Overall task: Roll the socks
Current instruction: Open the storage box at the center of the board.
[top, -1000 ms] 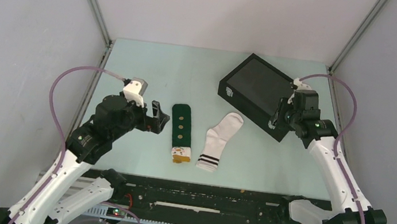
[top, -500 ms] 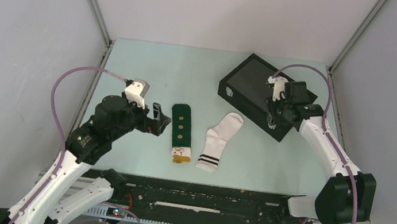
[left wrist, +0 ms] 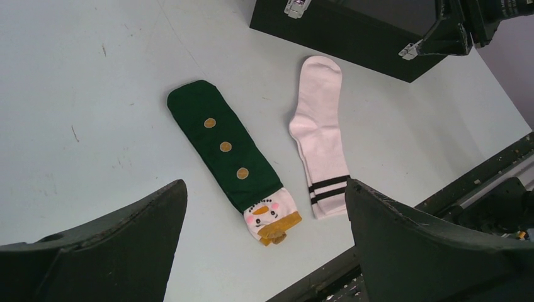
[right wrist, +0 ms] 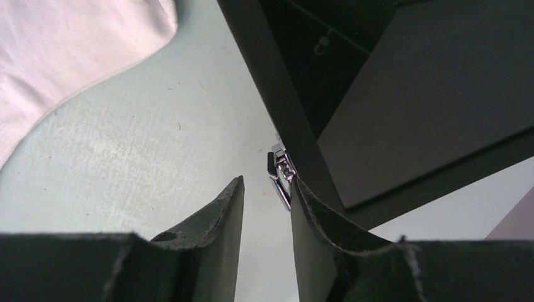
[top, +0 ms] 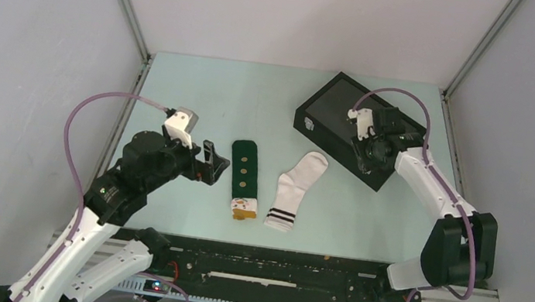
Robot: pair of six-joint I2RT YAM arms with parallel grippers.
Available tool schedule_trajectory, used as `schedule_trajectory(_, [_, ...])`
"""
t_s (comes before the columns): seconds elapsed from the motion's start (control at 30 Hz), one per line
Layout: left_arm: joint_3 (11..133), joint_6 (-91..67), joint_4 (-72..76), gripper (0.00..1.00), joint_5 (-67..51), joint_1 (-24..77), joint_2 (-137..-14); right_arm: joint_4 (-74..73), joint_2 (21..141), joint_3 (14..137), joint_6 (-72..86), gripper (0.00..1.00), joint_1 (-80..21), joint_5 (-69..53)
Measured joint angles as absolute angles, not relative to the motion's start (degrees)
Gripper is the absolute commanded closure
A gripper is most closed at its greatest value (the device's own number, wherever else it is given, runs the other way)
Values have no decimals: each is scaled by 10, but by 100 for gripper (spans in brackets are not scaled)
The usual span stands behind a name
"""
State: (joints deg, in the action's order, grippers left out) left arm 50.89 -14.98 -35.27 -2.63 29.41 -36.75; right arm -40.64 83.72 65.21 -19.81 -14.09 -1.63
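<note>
Two socks lie flat side by side on the table. The dark green sock (top: 243, 177) (left wrist: 221, 146) has tan dots and a white-orange snowman end toward the near edge. To its right lies the white sock (top: 297, 188) (left wrist: 320, 133) (right wrist: 63, 56), with two black cuff stripes. My left gripper (top: 213, 161) (left wrist: 266, 187) hangs wide open just left of the green sock, nothing in it. Over at the black box's front wall, my right gripper (top: 362, 154) (right wrist: 267, 184) is narrowly open and empty. The box's metal latch (right wrist: 281, 173) sits at its right fingertip.
A black box (top: 343, 114) (left wrist: 343, 28) (right wrist: 390, 94) with metal latches stands at the back right, angled, just beyond the white sock's toe. A black rail (top: 273, 265) runs along the near table edge. Grey walls close in left, right and behind.
My right arm has swung left along the black box, bringing its gripper down to the box's front wall by the latch. The left arm and both socks have barely moved.
</note>
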Motion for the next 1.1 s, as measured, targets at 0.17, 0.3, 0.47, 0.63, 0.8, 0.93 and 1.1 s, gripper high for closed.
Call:
schedule_trajectory(0.17, [509, -150, -352, 0, -33, 294, -368, -407, 843, 655, -206, 65, -144, 2])
schedule_trajectory(0.3, [509, -150, -352, 0, -35, 294, -373, -412, 856, 655, -209, 73, -146, 27])
schedule_trajectory(0.47, [509, -150, -350, 0, -40, 294, -380, -422, 865, 661, -217, 93, -149, 43])
schedule_trajectory(0.63, [509, -154, -340, 0, -51, 294, -394, -430, 870, 670, -232, 100, -154, 47])
schedule_trajectory(0.8, [510, -163, -318, 0, -66, 294, -418, -430, 869, 671, -232, 100, -158, 45])
schedule_trajectory(0.93, [516, -177, -301, 3, -82, 294, -459, -429, 863, 671, -227, 100, -159, 53])
schedule_trajectory(1.1, [547, -211, -274, 9, -98, 294, -528, -418, 820, 671, -222, 100, -158, 67])
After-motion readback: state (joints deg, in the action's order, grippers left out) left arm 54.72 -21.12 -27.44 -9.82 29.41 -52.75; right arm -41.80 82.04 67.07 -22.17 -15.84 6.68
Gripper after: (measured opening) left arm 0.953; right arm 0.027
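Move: The right hand hangs at the box's near long side, the right-hand latch only about 1 cm ahead, 1 cm right and 1 cm below its half-open fingers. From this hand the storage box's middle lies some 10 cm ahead and 2 cm left, the left-hand latch 10 cm ahead and 15 cm left, the white sock 16 cm left, 7 cm back and 7 cm lower. From the left hand the right-hand latch is roughly 35 cm right, 12 cm ahead and 15 cm below. Easing right and slightly down by 1 to 2 cm, the right hand shuts its fingers on the lid's part of the right-hand latch, pauses with the pinch kept, then pulls straight up about 3 cm, lifting the lid's front edge. Late on, the wide-open left hand swings some 5 cm right and 4 cm forward towards the box, tipping slightly down. ##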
